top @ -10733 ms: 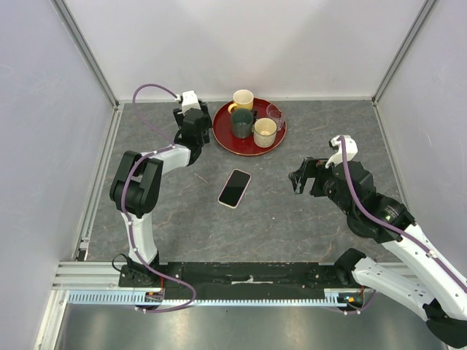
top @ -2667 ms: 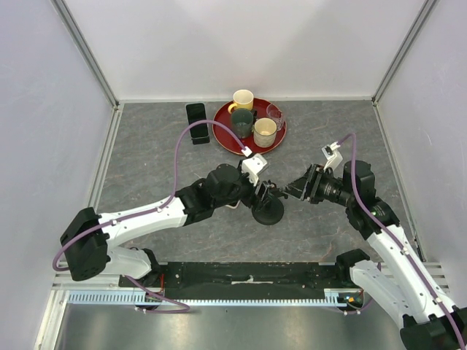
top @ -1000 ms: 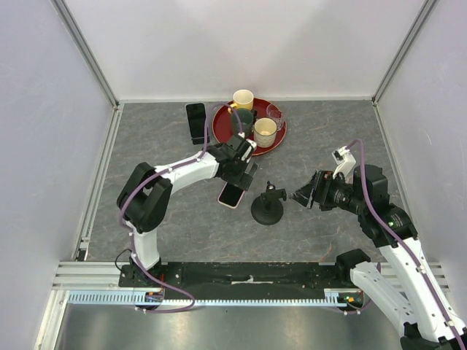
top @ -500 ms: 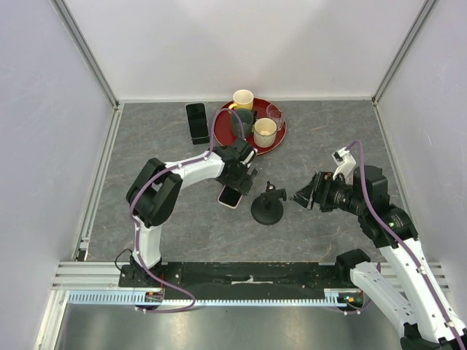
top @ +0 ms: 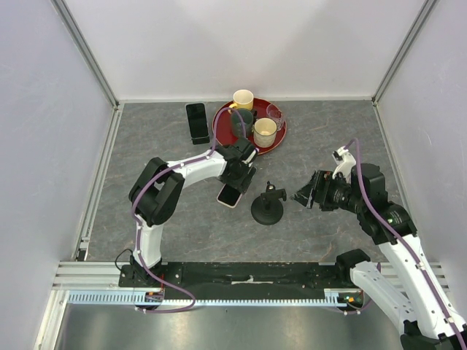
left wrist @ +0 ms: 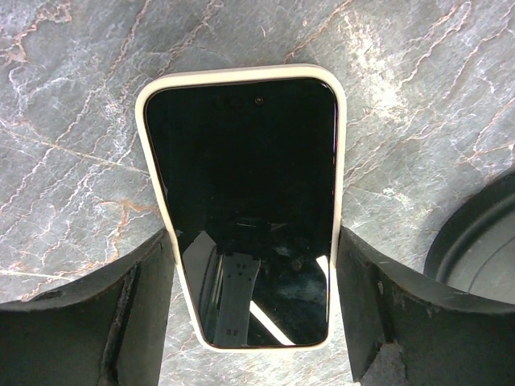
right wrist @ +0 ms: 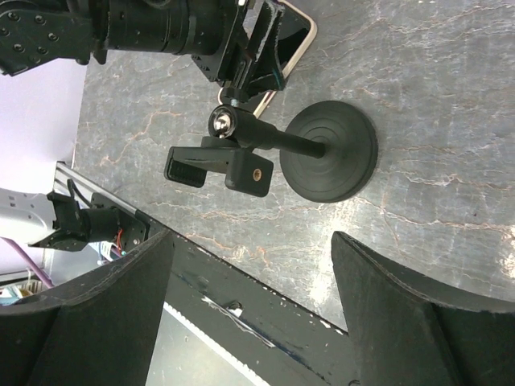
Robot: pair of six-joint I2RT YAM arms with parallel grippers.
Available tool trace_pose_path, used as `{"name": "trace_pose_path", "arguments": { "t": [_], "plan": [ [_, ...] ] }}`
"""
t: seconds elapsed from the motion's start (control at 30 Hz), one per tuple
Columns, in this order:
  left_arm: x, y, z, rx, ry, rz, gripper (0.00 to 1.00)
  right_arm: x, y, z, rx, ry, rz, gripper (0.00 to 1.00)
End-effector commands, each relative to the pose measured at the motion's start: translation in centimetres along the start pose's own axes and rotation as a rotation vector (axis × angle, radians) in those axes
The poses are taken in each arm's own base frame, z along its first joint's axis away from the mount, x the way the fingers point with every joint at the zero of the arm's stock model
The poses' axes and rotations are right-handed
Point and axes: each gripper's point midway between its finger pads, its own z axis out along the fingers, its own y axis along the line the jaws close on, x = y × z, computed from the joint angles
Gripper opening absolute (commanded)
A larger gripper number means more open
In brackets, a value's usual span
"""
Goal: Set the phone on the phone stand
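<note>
The phone (left wrist: 241, 185), black screen in a cream case, lies flat on the grey stone table. My left gripper (left wrist: 253, 241) is down over its far half, and both fingers press against the long case edges. From above, the left gripper (top: 239, 177) covers the far part of the phone (top: 229, 195). The phone stand (top: 267, 208), a black disc base with a short post and holder, stands upright just right of the phone. My right gripper (top: 299, 195) hovers open to the right of the phone stand (right wrist: 331, 153); nothing lies between the fingers of the right gripper (right wrist: 251, 237).
A red tray (top: 263, 149) at the back holds a yellow mug (top: 243, 98), a beige cup (top: 265, 131), a dark cup and a glass (top: 275, 112). A black slab (top: 195, 122) lies left of the tray. White walls enclose the table.
The left gripper's fingers have come down to the sides of the phone. The phone and the stand have stayed put; the right arm has moved a little.
</note>
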Motion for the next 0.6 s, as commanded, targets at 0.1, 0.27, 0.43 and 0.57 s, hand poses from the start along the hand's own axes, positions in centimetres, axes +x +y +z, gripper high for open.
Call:
{"name": "trace_pose_path", "arguments": {
  "t": [0.1,0.27,0.43,0.57],
  "plan": [
    [-1.2,0.4,-2.6,0.003,-0.056,0.012,0.02,-3.0,0.4,-1.3,0.058,-0.081,-0.062,0.87],
    [-3.7,2.2,-7.1,-0.017,-0.244,-0.071,0.02,-3.9,-0.2,-1.2,0.112,-0.086,-0.070,0.87],
    [-6.7,4.2,-14.8,-0.015,-0.548,-0.182,0.02,-6.0,-0.5,-1.0,0.166,-0.125,-0.087,0.84],
    [-7.3,5.2,-20.9,0.010,-0.824,-0.239,0.02,-8.7,1.8,-0.8,0.122,-0.173,-0.126,0.84]
  ]
}}
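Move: The left hand already has the phone by its long edges, still flat on the table. The round-based phone stand is about 13 cm to this hand's right, 8 cm back, its middle some 5 cm higher. The red plate lies about 25 cm ahead and 6 cm right, the unfolded black stand 27 cm ahead and 15 cm left. From the right hand, the round-based phone stand is roughly 6 cm ahead, 12 cm left and 17 cm below. Keep the left gripper's hold on the phone's long edges and lift it off the table, slowly at first, then fast, about 13 cm up and drifting some 4 cm left, away from the round-based stand, while the fingertips swing forward and to the right by about 25 degrees. Ease the empty, open right gripper forward, with a little rise and a shift right. ##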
